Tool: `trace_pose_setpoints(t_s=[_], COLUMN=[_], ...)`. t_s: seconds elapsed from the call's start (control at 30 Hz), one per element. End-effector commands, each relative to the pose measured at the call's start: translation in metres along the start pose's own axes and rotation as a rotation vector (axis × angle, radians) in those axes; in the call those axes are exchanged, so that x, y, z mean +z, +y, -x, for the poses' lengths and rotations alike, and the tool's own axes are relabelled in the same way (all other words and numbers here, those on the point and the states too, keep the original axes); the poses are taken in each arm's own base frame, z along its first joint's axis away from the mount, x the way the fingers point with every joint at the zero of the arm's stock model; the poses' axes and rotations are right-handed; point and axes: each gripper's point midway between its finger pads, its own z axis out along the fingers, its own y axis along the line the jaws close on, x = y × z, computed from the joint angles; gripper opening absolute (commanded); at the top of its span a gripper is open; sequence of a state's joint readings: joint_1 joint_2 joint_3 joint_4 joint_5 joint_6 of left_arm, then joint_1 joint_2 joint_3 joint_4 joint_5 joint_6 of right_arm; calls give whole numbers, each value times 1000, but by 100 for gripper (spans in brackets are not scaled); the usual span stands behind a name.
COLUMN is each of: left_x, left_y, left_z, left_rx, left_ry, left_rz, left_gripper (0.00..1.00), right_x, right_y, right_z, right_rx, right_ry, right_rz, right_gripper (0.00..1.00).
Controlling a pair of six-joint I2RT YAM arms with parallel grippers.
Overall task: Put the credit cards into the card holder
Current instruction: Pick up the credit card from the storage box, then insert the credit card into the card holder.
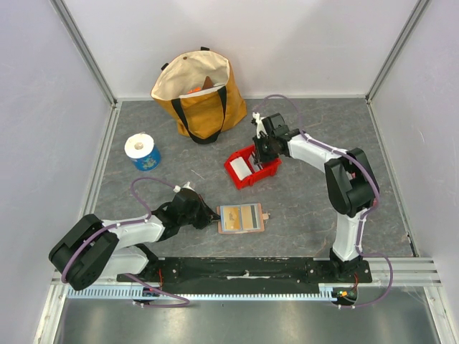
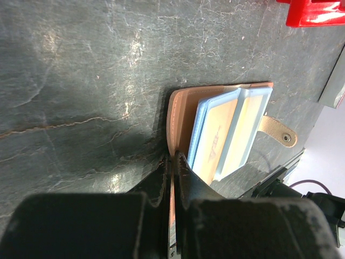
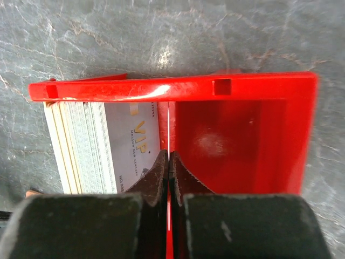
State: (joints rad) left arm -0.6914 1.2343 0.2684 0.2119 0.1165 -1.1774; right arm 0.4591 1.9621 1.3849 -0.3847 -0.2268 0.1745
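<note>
The tan card holder (image 1: 242,218) lies open on the grey table, with light-blue-edged sleeves inside and its snap tab (image 2: 280,133) sticking out. My left gripper (image 2: 173,156) is shut on the card holder's (image 2: 180,108) left edge, and the thin tan flap runs between the fingers. A stack of credit cards (image 3: 86,145) stands on edge in the left part of the red bin (image 3: 242,135). My right gripper (image 3: 169,156) reaches down into the bin (image 1: 269,169), shut on one thin white credit card (image 3: 168,124) that I see edge-on.
A yellow tote bag (image 1: 197,93) stands at the back of the table. A white roll on a blue base (image 1: 142,150) sits at the left. Pale walls with metal frame rails close in the table on three sides.
</note>
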Motion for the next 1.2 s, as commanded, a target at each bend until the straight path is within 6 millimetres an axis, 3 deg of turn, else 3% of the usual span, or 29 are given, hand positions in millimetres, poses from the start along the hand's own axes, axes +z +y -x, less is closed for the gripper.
trace_pose_setpoints(t_s=[0.0,0.17,0.3,0.4,0.5,0.57,0.6,0.63,0.7,0.77,0.9,1.0,1.17], left_x=[0,-2,-2,-3,-3,-3,-3,-4,-5,-7,-10,-12,-16], left_y=[2,1,1,0,-2,-4,-4,-4,-6,-8,-10,-12,-13], left_z=[1,1,1,1,1,0,0,0,0,-1,-1,-1,0], left_rx=[40,42,42,44,49,49,49,50,49,52,64,63,57], left_ry=[0,-3,-4,1,1,6,7,6,9,10,11,12,2], left_rz=[4,-3,-5,-10,-17,-20,-21,-24,-33,-41,-45,-51,-60], left_gripper=[2,2,2,2,2,2,2,2,2,2,2,2,2], right_x=[-56,-92,-111,-120,-130,-133,-135,-138,-138,-134,-116,-101,-86], right_y=[6,6,15,28,37,53,73,76,110,124,141,159,170], right_z=[68,79,70,57,39,22,12,6,-13,-26,-53,-72,-94], right_rx=[-68,-84,-34,21,102,173,178,206,195,223,236,203,213], right_ry=[-214,-298,-322,-331,-381,-411,-421,-437,-455,-459,-431,-375,-330], right_rz=[-80,-128,-108,-96,-207,-246,-230,-256,-239,-280,-363,-322,-213], right_gripper=[0,0,0,0,0,0,0,0,0,0,0,0,0])
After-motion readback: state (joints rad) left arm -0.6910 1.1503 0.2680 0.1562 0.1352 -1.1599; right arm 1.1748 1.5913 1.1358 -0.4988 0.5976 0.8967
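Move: The card already pinched in the right hand is bound for the open card holder, whose middle lies about 18 cm back, 5 cm to the left and 4 cm below. The red storage box is right around this hand, its middle some 2 cm to the left and 1 cm back, and its card stack stands about 6 cm to the left, 1 cm back. For the left hand, already gripping the holder's left edge, the holder's middle lies about 8 cm to the right and 1 cm back. Keeping its pinch on the card, the right hand draws it quickly up out of the storage box by some 13 cm, edging slightly forward and right, then swings about 20 cm back and 10 cm left to above the holder's left page, turning roughly 20 degrees clockwise, fingertips tilting forward, and finally sinking about 5 cm towards that page. Late on, the left hand, still pinching the holder's left edge, lifts it by about a centimetre. ##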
